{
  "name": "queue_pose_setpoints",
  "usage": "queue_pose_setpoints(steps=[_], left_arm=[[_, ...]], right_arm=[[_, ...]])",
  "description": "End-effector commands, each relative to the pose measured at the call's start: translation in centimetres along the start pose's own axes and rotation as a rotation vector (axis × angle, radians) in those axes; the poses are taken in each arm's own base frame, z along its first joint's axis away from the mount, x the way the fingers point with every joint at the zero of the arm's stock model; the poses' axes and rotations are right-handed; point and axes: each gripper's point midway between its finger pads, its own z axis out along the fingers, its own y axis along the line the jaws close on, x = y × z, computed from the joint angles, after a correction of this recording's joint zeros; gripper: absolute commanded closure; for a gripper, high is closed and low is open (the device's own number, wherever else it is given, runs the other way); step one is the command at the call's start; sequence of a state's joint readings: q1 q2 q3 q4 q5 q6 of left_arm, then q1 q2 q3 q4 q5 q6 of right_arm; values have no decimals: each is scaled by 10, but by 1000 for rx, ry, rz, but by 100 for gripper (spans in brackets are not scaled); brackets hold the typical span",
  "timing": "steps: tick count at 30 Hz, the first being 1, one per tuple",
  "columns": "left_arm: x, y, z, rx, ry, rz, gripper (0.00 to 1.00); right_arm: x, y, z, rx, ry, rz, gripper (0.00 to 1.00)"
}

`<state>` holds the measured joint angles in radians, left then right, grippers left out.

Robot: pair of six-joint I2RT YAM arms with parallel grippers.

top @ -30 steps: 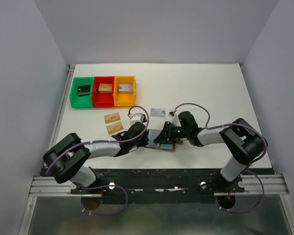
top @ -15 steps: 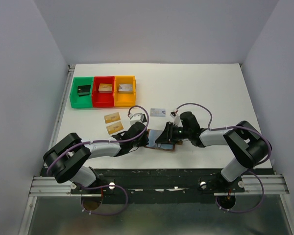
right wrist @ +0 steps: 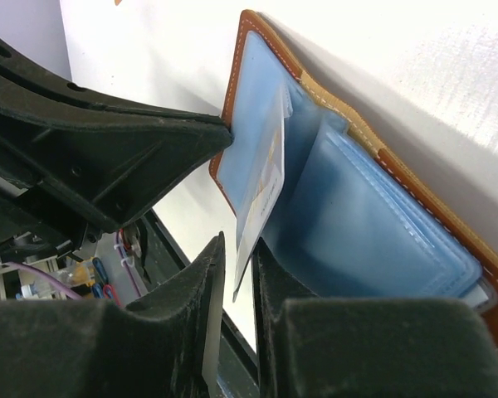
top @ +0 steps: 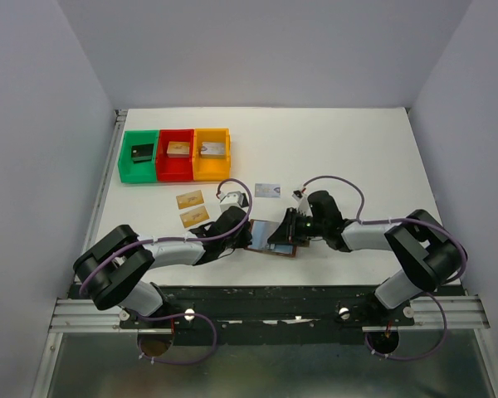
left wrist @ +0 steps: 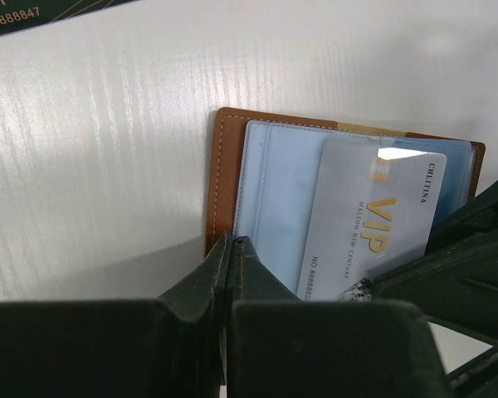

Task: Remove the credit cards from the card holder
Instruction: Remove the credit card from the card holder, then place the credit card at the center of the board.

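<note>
The brown card holder (top: 285, 250) lies open on the table between the two arms. My left gripper (left wrist: 230, 242) is shut on the edge of its left flap and holds that flap (right wrist: 232, 124) raised. A pale VIP credit card (left wrist: 373, 224) sticks halfway out of a blue pocket. In the right wrist view that card (right wrist: 261, 186) stands between the fingers of my right gripper (right wrist: 239, 249); the jaws are narrow, with a gap still showing on the card's left side. Two tan-gold cards (top: 191, 200) and a pale one (top: 267, 191) lie loose on the table.
Green (top: 139, 155), red (top: 176, 153) and orange (top: 212, 152) bins stand at the back left, each with a card or cards inside. The table's dark front edge (top: 257, 292) runs just in front of the card holder. Both grippers crowd together over it.
My left gripper has closed fully on the flap. The right gripper's jaws have narrowed around the sticking-out card, and the right forearm has shifted slightly to the right.
</note>
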<state>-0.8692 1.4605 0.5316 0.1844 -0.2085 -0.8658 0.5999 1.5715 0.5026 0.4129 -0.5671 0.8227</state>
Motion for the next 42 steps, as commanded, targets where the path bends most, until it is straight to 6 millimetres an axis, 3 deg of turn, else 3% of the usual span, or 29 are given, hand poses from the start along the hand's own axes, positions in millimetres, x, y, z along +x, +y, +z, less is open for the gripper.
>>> queue_pose_setpoints(steps=[1,8,14,23,31,34,38,39,40,42], left_arm=[[41,48,-4,-147,136,37,94],[42,48,-5,-141,136,37,100],[41,48,-8,-128,128,45,100],[39,37,-13,-50,118,70,100],[36,7,-34,120,109,118,100],[23,-7,-49,184,66,120,74],[-3,-26,-71,239,-4,127,17],[-10,-31,-76,252,-20,132,8],[-18,-37,-82,268,-38,138,1],[-30,-50,-94,326,-72,158,1]], right_arm=[[-4,-9,-5,40,-32,-3,76],[-4,-17,-9,81,-48,2,87],[-1,-33,-26,177,-71,-15,100],[1,-28,-55,233,-90,-98,100],[6,-6,-94,237,-79,-283,100],[6,4,-106,230,-85,-333,100],[7,19,-116,193,-72,-381,100],[9,23,-117,179,-60,-392,100],[10,30,-118,154,-42,-406,100],[19,45,-118,77,16,-435,100]])
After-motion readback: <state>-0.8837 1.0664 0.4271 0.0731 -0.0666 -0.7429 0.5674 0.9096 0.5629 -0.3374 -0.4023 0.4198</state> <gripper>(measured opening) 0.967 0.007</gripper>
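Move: The card, half out of its pocket, has its middle about 3 cm ahead and 2 cm left of my right fingers, level with them; the holder's middle lies some 2 cm below, 1 cm ahead and 1 cm left. A loose silver card lies about 17 cm ahead and 2 cm left. From my left hand, at the holder's left edge, its middle is about 7 cm to the right, and a dark card 13 cm ahead, 3 cm left. I shut my right fingers on the card's near-right corner while easing right, then draw it out of the pocket to the right, about 8 cm, rising almost as far and drifting back as the wrist tilts. My left fingers stay shut on the holder's left edge, pull back some 4 cm, then open wide and lift off about 6 cm. ##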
